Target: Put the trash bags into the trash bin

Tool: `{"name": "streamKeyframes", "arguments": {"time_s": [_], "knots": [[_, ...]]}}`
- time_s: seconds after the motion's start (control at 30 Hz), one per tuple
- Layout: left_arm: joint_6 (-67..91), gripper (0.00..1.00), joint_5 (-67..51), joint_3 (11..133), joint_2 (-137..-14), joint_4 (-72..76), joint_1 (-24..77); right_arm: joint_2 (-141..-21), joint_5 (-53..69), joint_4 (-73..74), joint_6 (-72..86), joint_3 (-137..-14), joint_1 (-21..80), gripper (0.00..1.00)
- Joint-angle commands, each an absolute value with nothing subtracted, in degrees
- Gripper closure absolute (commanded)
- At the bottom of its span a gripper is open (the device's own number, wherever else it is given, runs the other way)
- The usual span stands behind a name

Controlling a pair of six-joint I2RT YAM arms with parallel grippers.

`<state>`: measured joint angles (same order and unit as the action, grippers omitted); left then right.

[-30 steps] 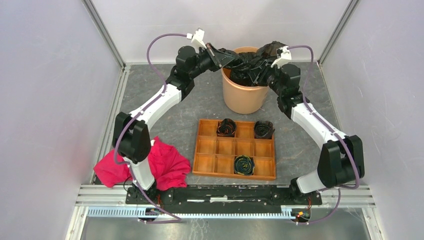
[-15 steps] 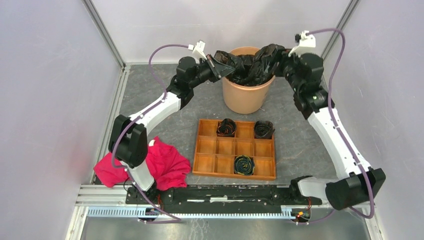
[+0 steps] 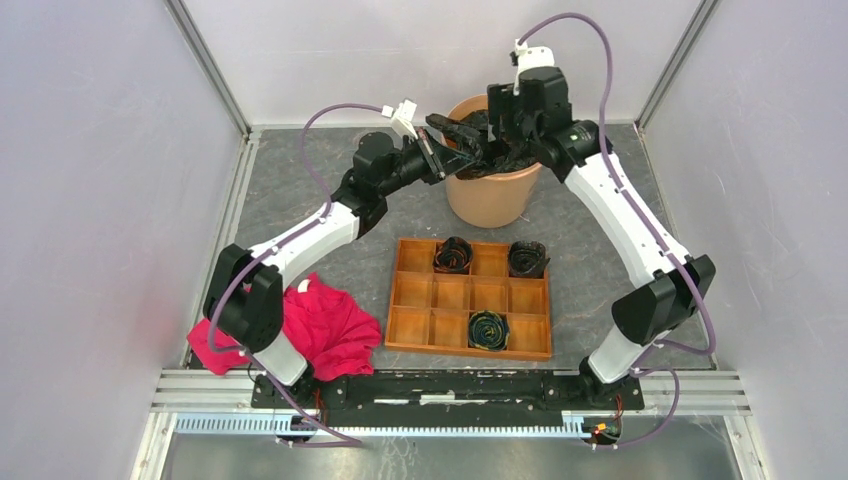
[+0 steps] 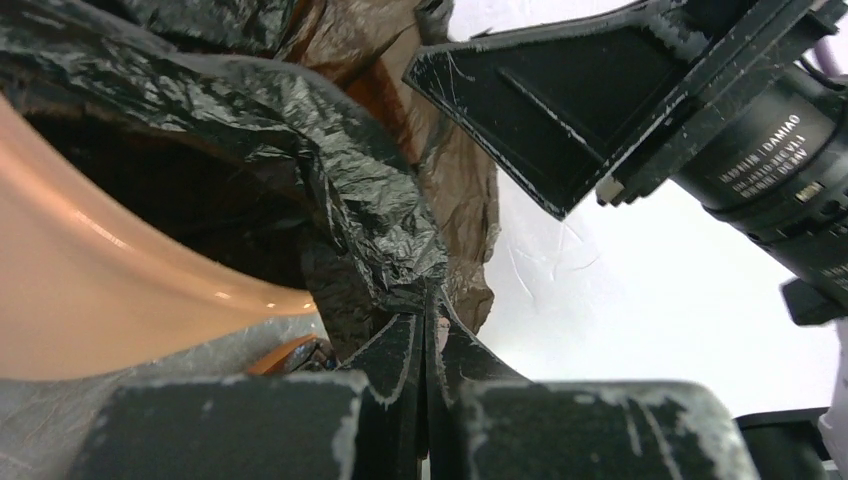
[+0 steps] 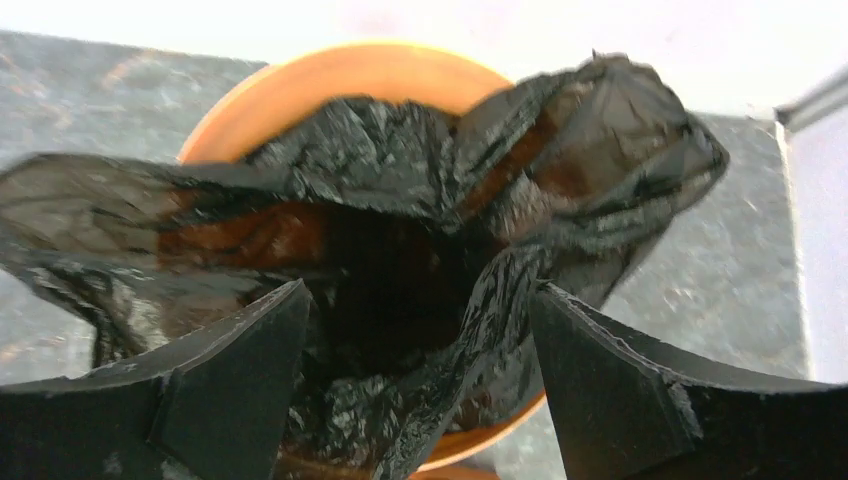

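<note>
The trash bin (image 3: 490,198), a round terracotta-orange bucket, stands at the back of the table. The trash bag (image 3: 482,147), wrinkly glossy black film, lies bunched in its mouth and spills over the left rim. My left gripper (image 3: 441,154) reaches in from the left and is shut on a fold of the bag (image 4: 330,150) just outside the bin rim (image 4: 110,290); its jaws (image 4: 428,312) pinch the film. My right gripper (image 3: 508,128) hangs above the bin, open. In the right wrist view its jaws (image 5: 420,290) stand wide over the bag (image 5: 400,180) and bin rim (image 5: 340,62), gripping nothing.
A wooden tray (image 3: 430,322) of square compartments lies in front of the bin, holding three small dark rolls (image 3: 453,255). A red-pink cloth (image 3: 325,325) lies by the left arm's base. Grey walls and metal posts close in the table's back and sides.
My right gripper has opened, let go of the bag and swung from the bin's right side to above it. The left gripper stays shut on the bag, shifted toward the table's front and slightly down.
</note>
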<state>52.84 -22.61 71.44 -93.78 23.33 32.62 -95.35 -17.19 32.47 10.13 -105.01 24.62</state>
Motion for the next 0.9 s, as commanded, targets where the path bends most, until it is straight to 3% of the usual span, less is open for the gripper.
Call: {"name": "streamKeyframes", "arguments": {"time_s": [0.0,0.23,0.43,0.6,0.7,0.77,0.87], "knots": [[54.15,0.98,-22.17,68.99,-91.00,25.53,33.35,-94.08,-30.35,38.24,9.26,-105.05,27.31,0.12],[52.49,0.98,-22.77,67.14,-89.53,22.95,33.40,-86.40,-36.27,33.38,8.36,-93.62,28.76,0.23],[52.43,0.98,-23.94,65.08,-88.56,22.34,33.66,-78.85,-34.06,27.59,8.75,-83.01,28.73,0.41],[52.36,0.98,-24.06,62.46,-87.63,22.19,34.03,-73.02,-30.79,20.09,11.60,-72.53,28.68,0.70],[51.16,0.98,-23.19,61.36,-86.72,20.12,34.07,-68.35,-28.22,13.25,12.52,-65.07,28.63,0.81],[50.82,0.98,-22.67,60.24,-86.04,19.78,34.01,-65.49,-26.20,8.04,13.12,-60.46,28.48,0.96],[50.89,0.98,-21.53,58.41,-85.57,19.73,34.04,-63.51,-24.98,3.37,14.88,-56.06,28.15,1.00]]}}
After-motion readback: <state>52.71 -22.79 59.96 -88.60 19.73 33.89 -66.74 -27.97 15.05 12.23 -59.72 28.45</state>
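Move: The open right hand is above the trash bin; the loose right-hand part of the trash bag's rim lies roughly 5 cm back, 5 cm to its right and 8 cm below. The bin mouth's centre is about 4 cm ahead, 4 cm left and 9 cm below, and the right rolled bag 10 cm back, 4 cm left and 31 cm down. From the left hand, already pinching the bag, the mouth's centre is some 9 cm ahead, 5 cm right and 6 cm lower. Back towards the base some 10 cm, while sinking about 8 cm and easing right, the right hand draws from over the bin to its near-right side, its wide-open fingers closing on the way and pinching the bag's rim. Down and slightly back goes the left hand, about 7 cm, still gripping its part of the rim as it pulls it below the bin's near-left edge. ##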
